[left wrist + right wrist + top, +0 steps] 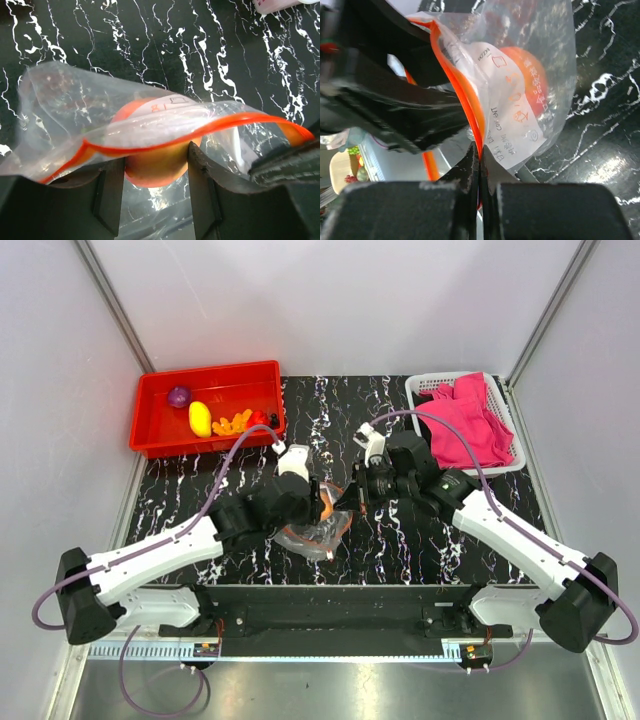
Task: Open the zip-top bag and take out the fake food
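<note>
The clear zip-top bag [315, 535] hangs between my two grippers over the middle of the black marble table. Its orange-red zip strip [150, 142] is parted at the mouth. My left gripper [155, 160] reaches into the mouth, its fingers [112, 200] closed on either side of the orange peach-like ball [155, 172]. It shows in the top view [325, 505]. My right gripper [479, 150] is shut on one side of the zip strip [465, 100] and shows in the top view [350, 502]. The ball [532, 75] shows through the bag [550, 45].
A red tray [205, 372] at the back left holds a purple piece [179, 396], a yellow fruit [200, 418], orange bits [232, 424] and a red piece [258, 418]. A white basket [425, 386] at the back right holds a pink cloth [470, 420].
</note>
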`<state>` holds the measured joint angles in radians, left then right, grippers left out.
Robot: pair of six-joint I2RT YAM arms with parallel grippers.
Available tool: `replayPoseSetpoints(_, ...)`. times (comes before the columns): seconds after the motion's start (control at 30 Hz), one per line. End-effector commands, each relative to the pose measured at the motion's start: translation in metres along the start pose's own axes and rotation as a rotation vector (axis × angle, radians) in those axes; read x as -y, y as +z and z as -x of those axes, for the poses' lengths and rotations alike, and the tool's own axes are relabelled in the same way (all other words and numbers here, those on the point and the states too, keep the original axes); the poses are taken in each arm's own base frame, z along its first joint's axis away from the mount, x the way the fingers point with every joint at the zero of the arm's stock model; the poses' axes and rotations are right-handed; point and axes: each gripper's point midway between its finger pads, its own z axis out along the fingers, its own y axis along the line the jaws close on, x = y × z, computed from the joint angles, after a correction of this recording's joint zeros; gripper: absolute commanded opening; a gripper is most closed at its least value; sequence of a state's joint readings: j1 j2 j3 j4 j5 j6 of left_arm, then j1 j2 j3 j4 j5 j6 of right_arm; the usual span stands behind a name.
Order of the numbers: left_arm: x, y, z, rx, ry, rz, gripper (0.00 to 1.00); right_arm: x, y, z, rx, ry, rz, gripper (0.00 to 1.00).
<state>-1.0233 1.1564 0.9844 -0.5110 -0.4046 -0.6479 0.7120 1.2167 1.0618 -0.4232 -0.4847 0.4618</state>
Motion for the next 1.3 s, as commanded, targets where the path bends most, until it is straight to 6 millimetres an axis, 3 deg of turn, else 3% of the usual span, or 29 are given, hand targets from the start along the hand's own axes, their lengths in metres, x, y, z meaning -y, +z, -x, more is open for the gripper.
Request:
replayPoseSetpoints(0.0, 0.015, -0.026, 0.034, 0.093, -0.069, -0.082, 0.0, 0.005, -0.002, -0.005, -0.014, -0.03, -0.034, 0.0)
replayPoseSetpoints(0.2, 0.027, -0.052, 0.044, 0.099, -0.083, -0.181, 0.0, 0.021, -0.002, -0.017, -0.015, -0.027, -0.085, 0.0)
replayPoseSetpoints(0.3, 0.042, -0.069, 0.046, 0.094, -0.041, -0.302, 0.0, 0.031, -0.005, -0.017, 0.001, -0.031, -0.14, 0.0)
replayPoseSetpoints(0.43, 0.061, -0.108, 0.055, 0.139, 0.007, -0.501, 0.0, 0.044, -0.006, -0.014, 0.028, -0.021, -0.207, 0.0)
replayPoseSetpoints(0.6, 0.056, -0.154, 0.084, 0.305, 0.03, -0.59, 0.0, 0.057, -0.009, -0.01, 0.065, 0.003, -0.271, 0.0)
replayPoseSetpoints(0.67, 0.047, -0.159, 0.097, 0.366, 0.025, -0.543, 0.0, 0.057, -0.012, -0.009, 0.075, 0.002, -0.272, 0.0)
replayPoseSetpoints(0.77, 0.009, -0.155, 0.121, 0.446, -0.015, -0.321, 0.05, 0.055, -0.017, -0.005, 0.097, -0.012, -0.274, 0.0)
replayPoseSetpoints(0.8, -0.008, -0.145, 0.119, 0.424, -0.015, -0.209, 0.07, 0.053, -0.018, -0.004, 0.1, -0.015, -0.265, 0.0)
replayPoseSetpoints(0.83, -0.03, -0.147, 0.135, 0.477, -0.042, -0.086, 0.08, 0.051, -0.02, -0.004, 0.099, -0.017, -0.26, 0.0)
replayPoseSetpoints(0.9, -0.058, -0.137, 0.147, 0.496, -0.054, 0.062, 0.1, 0.047, -0.022, -0.004, 0.096, -0.028, -0.245, 0.0)
replayPoseSetpoints(0.97, -0.074, -0.133, 0.161, 0.514, -0.063, 0.124, 0.1, 0.044, -0.026, -0.002, 0.104, -0.039, -0.238, 0.0)
replayPoseSetpoints(1.0, -0.093, -0.127, 0.173, 0.537, -0.094, 0.193, 0.09, 0.042, -0.028, -0.002, 0.107, -0.043, -0.234, 0.0)
replayPoseSetpoints(1.13, -0.127, -0.103, 0.204, 0.609, -0.119, 0.278, 0.08, 0.039, -0.034, -0.001, 0.124, -0.064, -0.229, 0.0)
replayPoseSetpoints(1.17, -0.147, -0.099, 0.21, 0.627, -0.14, 0.332, 0.08, 0.04, -0.034, -0.001, 0.124, -0.063, -0.229, 0.0)
replayPoseSetpoints(1.27, -0.169, -0.073, 0.233, 0.668, -0.196, 0.322, 0.08, 0.039, -0.033, -0.002, 0.123, -0.061, -0.224, 0.0)
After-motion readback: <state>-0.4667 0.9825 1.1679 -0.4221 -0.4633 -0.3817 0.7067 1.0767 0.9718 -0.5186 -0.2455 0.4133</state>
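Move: Already gripped in the left hand inside the bag's mouth, the peach is to go to the red bin, whose middle lies some 32 cm ahead, 27 cm left and 16 cm below that hand. In the bin, the red piece is about 31 cm ahead and 16 cm left, the orange piece as far ahead and 22 cm left. The right hand has the bag's middle about 7 cm left, 3 cm back and 8 cm below; the bin lies roughly 33 cm ahead, 33 cm left. Lifting the peach out of the bag, the left hand rises about 15 cm while drawing back 6 cm, then sweeps some 17 cm forward and 15 cm left towards the bin, swinging counter-clockwise and tipping its fingers up, grip kept. The right hand, still pinching the zip edge, moves about 5 cm right and dips, then partly rises again, turning slightly clockwise. ##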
